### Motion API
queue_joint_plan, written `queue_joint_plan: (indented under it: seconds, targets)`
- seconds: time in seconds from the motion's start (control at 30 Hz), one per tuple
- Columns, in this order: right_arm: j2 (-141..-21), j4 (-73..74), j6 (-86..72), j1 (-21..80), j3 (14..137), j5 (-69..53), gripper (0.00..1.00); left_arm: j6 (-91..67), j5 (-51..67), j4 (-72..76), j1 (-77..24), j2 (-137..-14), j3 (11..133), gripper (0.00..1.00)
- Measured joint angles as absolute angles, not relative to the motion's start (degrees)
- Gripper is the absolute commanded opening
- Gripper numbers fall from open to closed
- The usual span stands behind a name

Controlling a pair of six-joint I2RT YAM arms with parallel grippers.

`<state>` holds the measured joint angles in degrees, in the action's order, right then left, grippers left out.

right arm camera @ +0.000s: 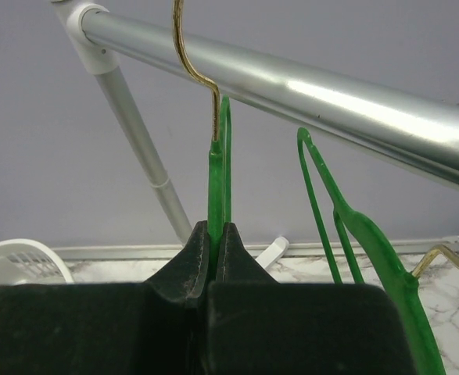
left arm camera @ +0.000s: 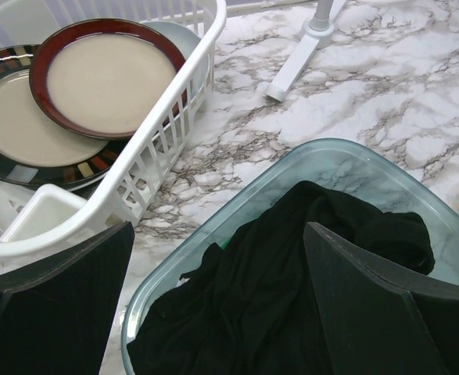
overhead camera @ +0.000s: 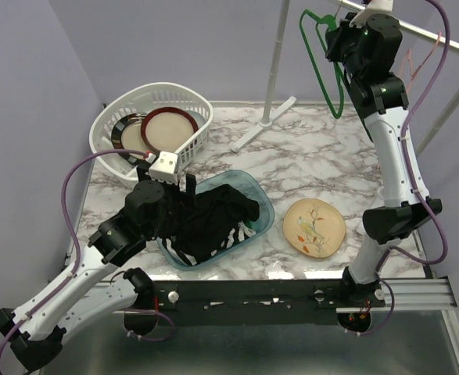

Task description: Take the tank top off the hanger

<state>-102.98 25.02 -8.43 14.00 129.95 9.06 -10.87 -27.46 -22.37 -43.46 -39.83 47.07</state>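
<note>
The black tank top (overhead camera: 213, 221) lies crumpled in a clear blue-green bin (overhead camera: 256, 191); it also shows in the left wrist view (left arm camera: 292, 297). My left gripper (overhead camera: 170, 195) is open and hangs well above the cloth, holding nothing. A green hanger (overhead camera: 323, 58) with a gold hook hangs bare on the silver rail (right arm camera: 307, 94). My right gripper (overhead camera: 340, 39) is shut on this green hanger (right arm camera: 217, 180) just below its hook, up at the rail.
A white basket (overhead camera: 120, 117) with plates (left arm camera: 104, 78) stands at the back left. A tan patterned plate (overhead camera: 315, 226) lies right of the bin. The rack's white foot (overhead camera: 260, 125) rests on the marble table. A second green hanger (right arm camera: 354, 226) hangs to the right.
</note>
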Motion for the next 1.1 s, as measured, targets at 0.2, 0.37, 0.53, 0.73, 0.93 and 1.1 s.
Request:
queue_joint_plan:
  seconds: [0.2,0.37,0.53,0.73,0.93,1.1]
  targets:
    - [-104.86,24.95,-11.0,13.78,130.39,8.32,0.01,-10.72,-27.46,-22.37,-43.46,-40.77,47.07,0.99]
    - [-106.19,25.19,-11.9,13.78,130.39,8.16,0.16,-10.7,-27.46,-22.37,-43.46,-40.91,47.07,0.99]
    - [-105.82,25.36,-11.62,13.78,130.39,8.1,0.59,-10.68,-27.46,-22.37,-43.46,-40.95,47.07,0.99]
    - [-102.35,27.99,-11.44,13.78,129.6,7.35,0.94,-10.68,-27.46,-22.37,-43.46,-40.95,47.07,0.99]
    - [-89.97,32.16,-11.75,13.78,120.29,1.69,1.0,-10.59,-27.09,-22.35,-43.46,-40.64,46.98,0.99]
    - [-76.27,34.06,-11.9,13.8,107.59,-1.74,1.0,-10.55,-25.98,-22.04,-43.46,-39.33,46.78,0.99]
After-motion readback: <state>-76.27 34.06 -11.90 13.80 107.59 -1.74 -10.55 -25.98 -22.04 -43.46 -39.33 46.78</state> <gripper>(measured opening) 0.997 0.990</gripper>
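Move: The rail lies about 2 cm ahead of the right hand and some 7 cm above; that hand still grips the neck of the left-hand green hanger, its hook rising in front of the rail. A second green hanger's neck is roughly 9 cm to the hand's right, 3 cm back and 3 cm lower. The rail's left corner is about 12 cm left, 8 cm ahead and 7 cm up. From the left hand, the rail above the right hand is some 28 cm ahead, 45 cm right and 30 cm up. Down by about 2.5 cm and forward 2 cm, the right hand lowers the held hanger to set its hook on the rail. The fingers then open wide and let go of the neck, and the hand draws straight back about 16 cm towards the base, away from rail and hanger, rising slightly and turning some 10 degrees counter-clockwise. ##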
